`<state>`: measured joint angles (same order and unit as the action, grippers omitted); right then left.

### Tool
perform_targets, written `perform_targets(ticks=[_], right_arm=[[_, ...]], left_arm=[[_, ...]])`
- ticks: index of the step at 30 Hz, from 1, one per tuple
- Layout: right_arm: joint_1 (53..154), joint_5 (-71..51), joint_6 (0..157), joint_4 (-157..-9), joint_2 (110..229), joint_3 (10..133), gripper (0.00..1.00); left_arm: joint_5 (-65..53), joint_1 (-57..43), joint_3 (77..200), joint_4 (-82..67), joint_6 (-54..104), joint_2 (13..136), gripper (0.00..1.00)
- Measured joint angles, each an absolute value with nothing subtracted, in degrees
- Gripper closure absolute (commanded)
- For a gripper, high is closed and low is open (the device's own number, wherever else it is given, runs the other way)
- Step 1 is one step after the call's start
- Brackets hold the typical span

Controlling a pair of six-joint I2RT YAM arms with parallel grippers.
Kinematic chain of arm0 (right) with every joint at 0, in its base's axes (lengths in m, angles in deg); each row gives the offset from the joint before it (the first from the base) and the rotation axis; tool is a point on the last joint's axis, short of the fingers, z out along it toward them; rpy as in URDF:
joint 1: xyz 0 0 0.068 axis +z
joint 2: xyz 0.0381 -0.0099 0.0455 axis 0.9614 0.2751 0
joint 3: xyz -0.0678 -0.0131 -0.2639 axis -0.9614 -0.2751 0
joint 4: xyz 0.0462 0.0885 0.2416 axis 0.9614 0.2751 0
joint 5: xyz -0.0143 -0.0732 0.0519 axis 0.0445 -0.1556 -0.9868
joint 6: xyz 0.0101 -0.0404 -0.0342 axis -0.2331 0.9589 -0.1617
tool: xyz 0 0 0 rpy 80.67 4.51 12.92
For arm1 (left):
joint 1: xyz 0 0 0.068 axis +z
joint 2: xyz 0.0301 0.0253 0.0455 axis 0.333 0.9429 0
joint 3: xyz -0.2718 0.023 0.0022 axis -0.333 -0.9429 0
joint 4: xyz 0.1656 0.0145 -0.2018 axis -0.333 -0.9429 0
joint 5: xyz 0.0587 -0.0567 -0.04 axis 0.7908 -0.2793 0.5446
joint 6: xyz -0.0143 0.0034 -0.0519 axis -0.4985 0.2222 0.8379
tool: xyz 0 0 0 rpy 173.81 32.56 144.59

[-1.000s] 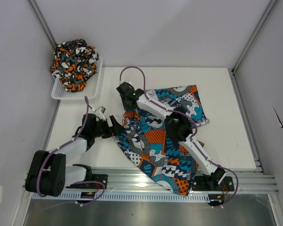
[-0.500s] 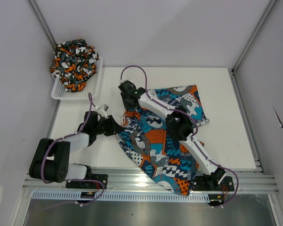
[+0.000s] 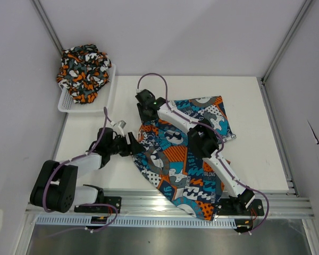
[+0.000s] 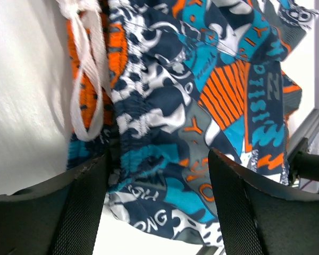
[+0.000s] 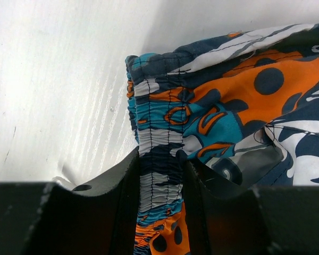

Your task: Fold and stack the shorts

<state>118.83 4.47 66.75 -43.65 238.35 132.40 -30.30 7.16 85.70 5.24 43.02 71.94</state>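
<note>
The teal-blue, orange and white patchwork shorts (image 3: pixel 187 159) lie spread across the table's middle, one leg hanging over the near rail. My right gripper (image 3: pixel 145 113) is at their far left corner, part open around the gathered elastic waistband (image 5: pixel 160 159). My left gripper (image 3: pixel 129 145) sits low at the shorts' left edge, open, its fingers (image 4: pixel 239 202) set apart on either side of the bunched waistband cloth (image 4: pixel 143 122) without pressing it. A white drawstring loop (image 4: pixel 87 79) dangles at that edge. The camouflage shorts (image 3: pixel 83 66) sit crumpled in the white mesh basket (image 3: pixel 105 101) at the far left.
The metal rail (image 3: pixel 149 204) runs along the near edge under the hanging leg. Grey walls and frame posts close in both sides. Bare white table (image 3: pixel 255 159) shows to the right of the shorts and between the basket and my left arm.
My left arm has stretched forward and right, bringing its gripper in over the shorts' left edge. My right gripper has stayed in place with the waistband still between its fingers.
</note>
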Motion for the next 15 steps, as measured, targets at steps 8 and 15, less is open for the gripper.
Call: perform_targets(ticks=[8, 15], right_arm=[[118.7, 4.3, 66.8, -43.7, 238.3, 132.4, 0.64], [118.5, 3.7, 66.8, -43.7, 238.3, 132.4, 0.64]], left_arm=[[-27.6, 7.0, 92.2, 2.3, 42.6, 79.2, 0.26], [-26.3, 7.0, 93.1, 1.3, 40.9, 79.3, 0.73]])
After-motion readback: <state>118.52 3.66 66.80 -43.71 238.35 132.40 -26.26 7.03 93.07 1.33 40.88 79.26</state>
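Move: The stretch of shorts waistband that the open left fingers go for lies about 3 cm ahead of that hand, about level sideways and some 1 cm lower. The white drawstring is roughly 8 cm ahead and 3 cm to the left of the hand; the orange-striped patch lies about 16 cm to its right, nearly level with it. From the right hand, the same waistband stretch is around 13 cm back and 2 cm left. Forward along the waistband goes the left hand, about 3 cm and slightly down, with its open fingers either side of the cloth. It then stops and closes them to roughly half their gap, pinching the bunched waistband. The right hand stays in place, still gripping the waistband farther out. ##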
